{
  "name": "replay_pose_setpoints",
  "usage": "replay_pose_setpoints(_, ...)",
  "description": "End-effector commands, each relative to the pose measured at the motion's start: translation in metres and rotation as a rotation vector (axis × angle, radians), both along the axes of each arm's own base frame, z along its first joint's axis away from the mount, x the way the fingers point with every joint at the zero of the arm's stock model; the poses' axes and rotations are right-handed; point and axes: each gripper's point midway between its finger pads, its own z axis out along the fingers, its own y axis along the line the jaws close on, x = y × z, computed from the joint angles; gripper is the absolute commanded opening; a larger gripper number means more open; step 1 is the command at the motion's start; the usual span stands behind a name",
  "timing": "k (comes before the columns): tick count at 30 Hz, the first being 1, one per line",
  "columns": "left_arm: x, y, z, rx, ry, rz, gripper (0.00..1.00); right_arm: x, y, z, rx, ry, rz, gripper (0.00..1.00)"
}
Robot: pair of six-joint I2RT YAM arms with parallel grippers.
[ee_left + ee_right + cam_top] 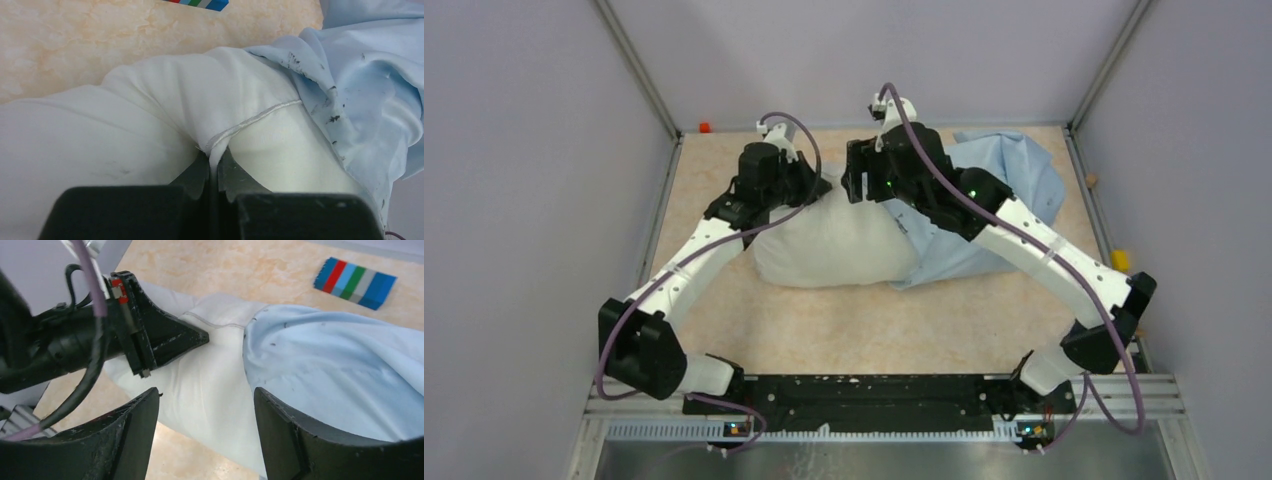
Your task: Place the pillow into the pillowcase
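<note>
The off-white pillow (834, 245) lies mid-table, its right end under the mouth of the light-blue pillowcase (1014, 175). My left gripper (827, 186) is at the pillow's far corner, shut on the piped seam of the pillow (150, 115); a fold of white fabric is pinched between its fingers (200, 175). The pillowcase (360, 85) bunches just right of that corner. My right gripper (206, 400) hangs open above the pillow (215, 385), close to the pillowcase edge (340, 370), with nothing between its fingertips (145, 425). The left gripper (200, 335) shows just ahead of it.
A striped colour block (356, 282) lies on the beige table beyond the pillowcase. Small red (705, 127), tan (1090, 180) and yellow (1120, 260) bits sit along the table's edges. Grey walls enclose three sides. Both arms meet over the pillow's far edge.
</note>
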Motion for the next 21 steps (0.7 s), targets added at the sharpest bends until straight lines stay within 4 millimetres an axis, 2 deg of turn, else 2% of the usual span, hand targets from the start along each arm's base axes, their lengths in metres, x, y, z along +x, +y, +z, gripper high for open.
replay_pose_setpoints(1,-0.010,0.004,-0.043,0.018,0.146,-0.011,0.00,-0.016,-0.048,0.034,-0.066,-0.130,-0.190,0.69)
replay_pose_setpoints(7,-0.006,0.012,-0.045,0.020,0.151,0.003,0.00,-0.037,-0.089,-0.020,-0.203,-0.106,-0.345,0.69)
replay_pose_setpoints(12,-0.007,0.013,-0.046,0.020,0.154,-0.004,0.00,-0.058,-0.103,-0.058,-0.220,-0.051,-0.403,0.69)
replay_pose_setpoints(16,-0.009,0.013,-0.050,0.027,0.163,-0.007,0.00,-0.072,-0.106,-0.067,-0.173,-0.028,-0.410,0.69)
replay_pose_setpoints(21,-0.010,0.014,-0.050,0.028,0.162,-0.006,0.00,-0.075,-0.119,-0.085,-0.221,0.008,-0.471,0.69)
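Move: The pillowcase's near corner, by its opening, lies about 10 cm right of the open right hand, 12 cm back and some 28 cm below. The pillow's middle is about 5 cm left of that hand, 10 cm back and 22 cm below; the striped block is 20 cm ahead, 7 cm right and 34 cm below. From the left hand, already pinching the pillow, that corner is 16 cm right, 17 cm back and 18 cm below. The open right hand arcs about 10 cm right, 10 cm down and 7 cm back, towards the pillowcase's near corner. ##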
